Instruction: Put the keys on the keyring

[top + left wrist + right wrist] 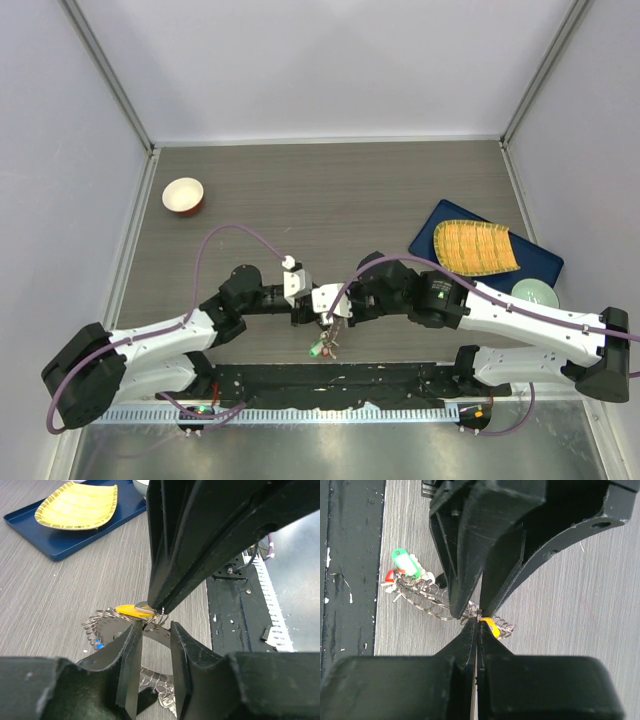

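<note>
My right gripper (pixel 477 621) is shut on the yellow-tagged key (pixel 491 626), at its ring end, well above the table. The left wrist view shows that key (pixel 131 610) under the right gripper's tips (pixel 156 611), over the toothed grey keyring (pixel 111 628) with its wire loops. My left gripper (pixel 156 630) faces it, jaws apart, with the keyring's flat band and small rings crossing the gap. More keys with green (pixel 406 562) and red (pixel 390 575) tags hang off the keyring (pixel 427 602). From above, both grippers meet over the keys (pixel 322 348).
A red-and-white bowl (pixel 183 195) stands at the back left. On the right, a blue tray (pixel 540 262) carries a yellow ribbed plate (pixel 474 246), with a pale green dish (pixel 534 293) beside it. A black strip (pixel 340 380) runs along the near edge.
</note>
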### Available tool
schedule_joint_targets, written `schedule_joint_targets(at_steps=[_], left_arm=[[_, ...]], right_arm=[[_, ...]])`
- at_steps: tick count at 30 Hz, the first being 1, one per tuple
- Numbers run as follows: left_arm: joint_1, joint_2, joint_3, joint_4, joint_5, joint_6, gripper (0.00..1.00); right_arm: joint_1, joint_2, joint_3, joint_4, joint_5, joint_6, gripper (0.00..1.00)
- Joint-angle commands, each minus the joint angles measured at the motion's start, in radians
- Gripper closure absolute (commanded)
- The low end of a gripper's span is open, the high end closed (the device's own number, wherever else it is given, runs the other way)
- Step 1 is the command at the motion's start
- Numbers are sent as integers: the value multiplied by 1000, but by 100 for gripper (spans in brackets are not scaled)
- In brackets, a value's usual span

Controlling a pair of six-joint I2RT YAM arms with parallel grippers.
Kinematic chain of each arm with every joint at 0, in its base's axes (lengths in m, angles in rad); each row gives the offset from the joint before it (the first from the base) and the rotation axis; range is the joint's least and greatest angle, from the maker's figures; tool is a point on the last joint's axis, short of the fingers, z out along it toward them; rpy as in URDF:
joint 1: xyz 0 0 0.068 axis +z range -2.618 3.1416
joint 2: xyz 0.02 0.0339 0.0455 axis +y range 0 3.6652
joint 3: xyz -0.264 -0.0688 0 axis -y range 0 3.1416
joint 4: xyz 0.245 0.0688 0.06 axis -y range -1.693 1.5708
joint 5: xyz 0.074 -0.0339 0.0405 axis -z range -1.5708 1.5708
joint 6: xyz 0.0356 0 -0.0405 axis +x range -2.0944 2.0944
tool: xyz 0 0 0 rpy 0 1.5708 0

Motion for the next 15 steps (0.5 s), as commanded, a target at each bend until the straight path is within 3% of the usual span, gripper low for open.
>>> schedule_joint_targets(at_steps=[1,3,7,15], left_arm=[[4,36,49,76,38,-15,73],[4,44,53,82,34,-21,79],[6,45,54,72,35,-27,100],[29,-60,-3,51,-20,-55,100]], right_arm=[[3,-27,33,38,-10,-14,99],[4,-26,32,40,-10,-14,99],[4,-30,32,35,-3,-11,99],[4,-79,36,-22,30,25,99]])
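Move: The small wire ring by the yellow tag, at the top of the hanging keyring, lies about 1 cm to the right of the left hand point and level with it, between its parted fingers. From there the yellow tag is roughly 2 cm ahead and 2 cm right; the green tag hangs some 7 cm back, straight in line sideways, and 6 cm lower. For the shut right gripper, the ring is right at its tips, about 1 cm left. Close the left gripper fully from about a third open, pinching the thin wire at the yellow tag, and otherwise hold that hand nearly still, pointing right. Keep the right fingers shut on their wire and, dipping slightly and coming back up, draw them about 1 cm to the right, away from the left fingertips. ##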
